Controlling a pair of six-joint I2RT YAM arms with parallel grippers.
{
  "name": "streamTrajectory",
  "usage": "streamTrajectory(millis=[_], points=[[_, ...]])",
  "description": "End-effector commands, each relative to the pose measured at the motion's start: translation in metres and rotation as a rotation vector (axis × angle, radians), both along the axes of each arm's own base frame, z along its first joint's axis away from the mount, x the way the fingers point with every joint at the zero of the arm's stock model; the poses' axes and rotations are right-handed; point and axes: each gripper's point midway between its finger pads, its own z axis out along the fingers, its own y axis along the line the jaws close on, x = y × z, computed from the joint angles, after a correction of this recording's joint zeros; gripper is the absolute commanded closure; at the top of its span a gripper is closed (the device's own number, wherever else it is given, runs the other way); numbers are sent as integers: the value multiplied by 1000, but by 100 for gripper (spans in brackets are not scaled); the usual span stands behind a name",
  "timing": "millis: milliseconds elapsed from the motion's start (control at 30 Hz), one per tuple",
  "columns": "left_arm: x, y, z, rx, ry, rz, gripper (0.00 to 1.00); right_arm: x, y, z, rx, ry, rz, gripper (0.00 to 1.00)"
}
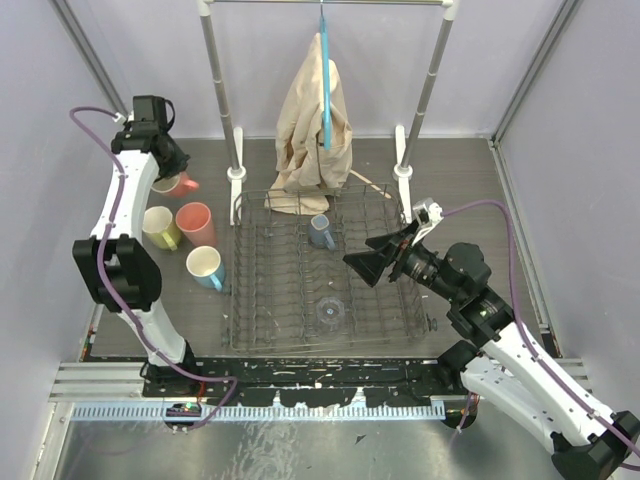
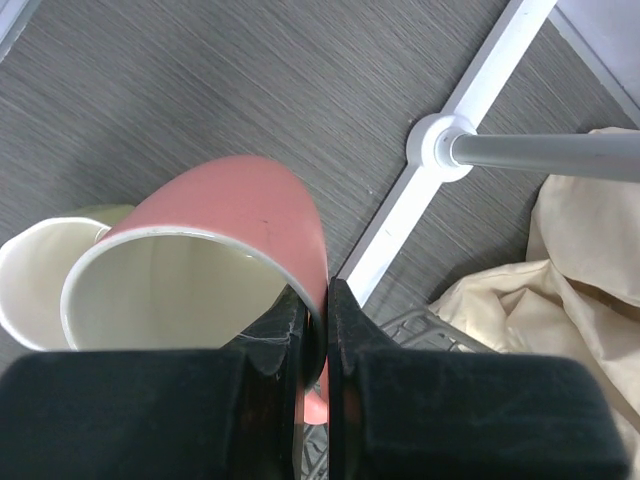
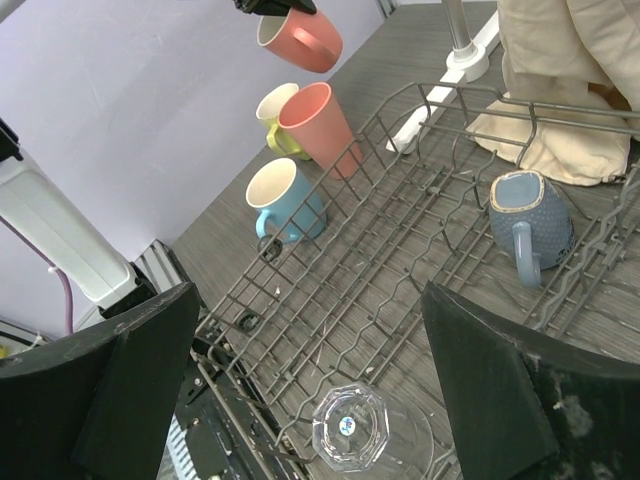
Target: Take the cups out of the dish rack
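Note:
My left gripper (image 1: 172, 178) is shut on the rim of a salmon-pink mug (image 2: 220, 270) and holds it tilted above the table, left of the dish rack (image 1: 320, 275). Under it stand a pale yellow mug (image 1: 160, 228), a second salmon-pink mug (image 1: 196, 224) and a light blue mug (image 1: 206, 267). Inside the rack, a grey-blue mug (image 3: 530, 215) lies at the far end and a clear glass (image 3: 350, 428) sits near the front. My right gripper (image 3: 315, 390) hangs wide open over the rack's right half, holding nothing.
A silver clothes rail with beige cloth (image 1: 315, 130) and a blue hanger stands just behind the rack, its white foot (image 2: 440, 140) close to the held mug. Pale walls close both sides.

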Motion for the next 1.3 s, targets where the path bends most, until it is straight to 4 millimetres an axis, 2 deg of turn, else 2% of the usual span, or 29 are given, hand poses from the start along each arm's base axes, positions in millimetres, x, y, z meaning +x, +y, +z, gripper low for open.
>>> streamTrajectory(millis=[0,167,433,733,1067,1267], points=[[27,12,26,39,-100,15,100,7,0,7,7,-40,-13,2],[40,24,9,55,-61,38,100,10,1,4,0,-30,-21,2],[47,40,-32,40,63,64,100,12,1,-1,-8,-21,-29,2],[54,46,-63,28,130,64,100,16,2,-5,-20,-11,-34,2],[53,49,-93,4,208,54,100,18,2,-7,-24,-5,-38,2],[51,47,-103,-24,241,50,100,19,2,-6,-21,-4,-37,2]])
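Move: The left hand still pinches the wall of a pink cup; the free spot for that cup lies about 3 cm ahead, 7 cm left and 17 cm below. The green cup stands about 6 cm back and 8 cm left, the second pink cup 6 cm straight back, the blue cup 15 cm back and 4 cm right, all equally low. From the idle right hand, the spot is roughly 29 cm ahead, 47 cm left and 24 cm below. Left hand lowers the pinched cup 12 cm behind the green cup, easing forward-left, fingers tipping 15 degrees down. ##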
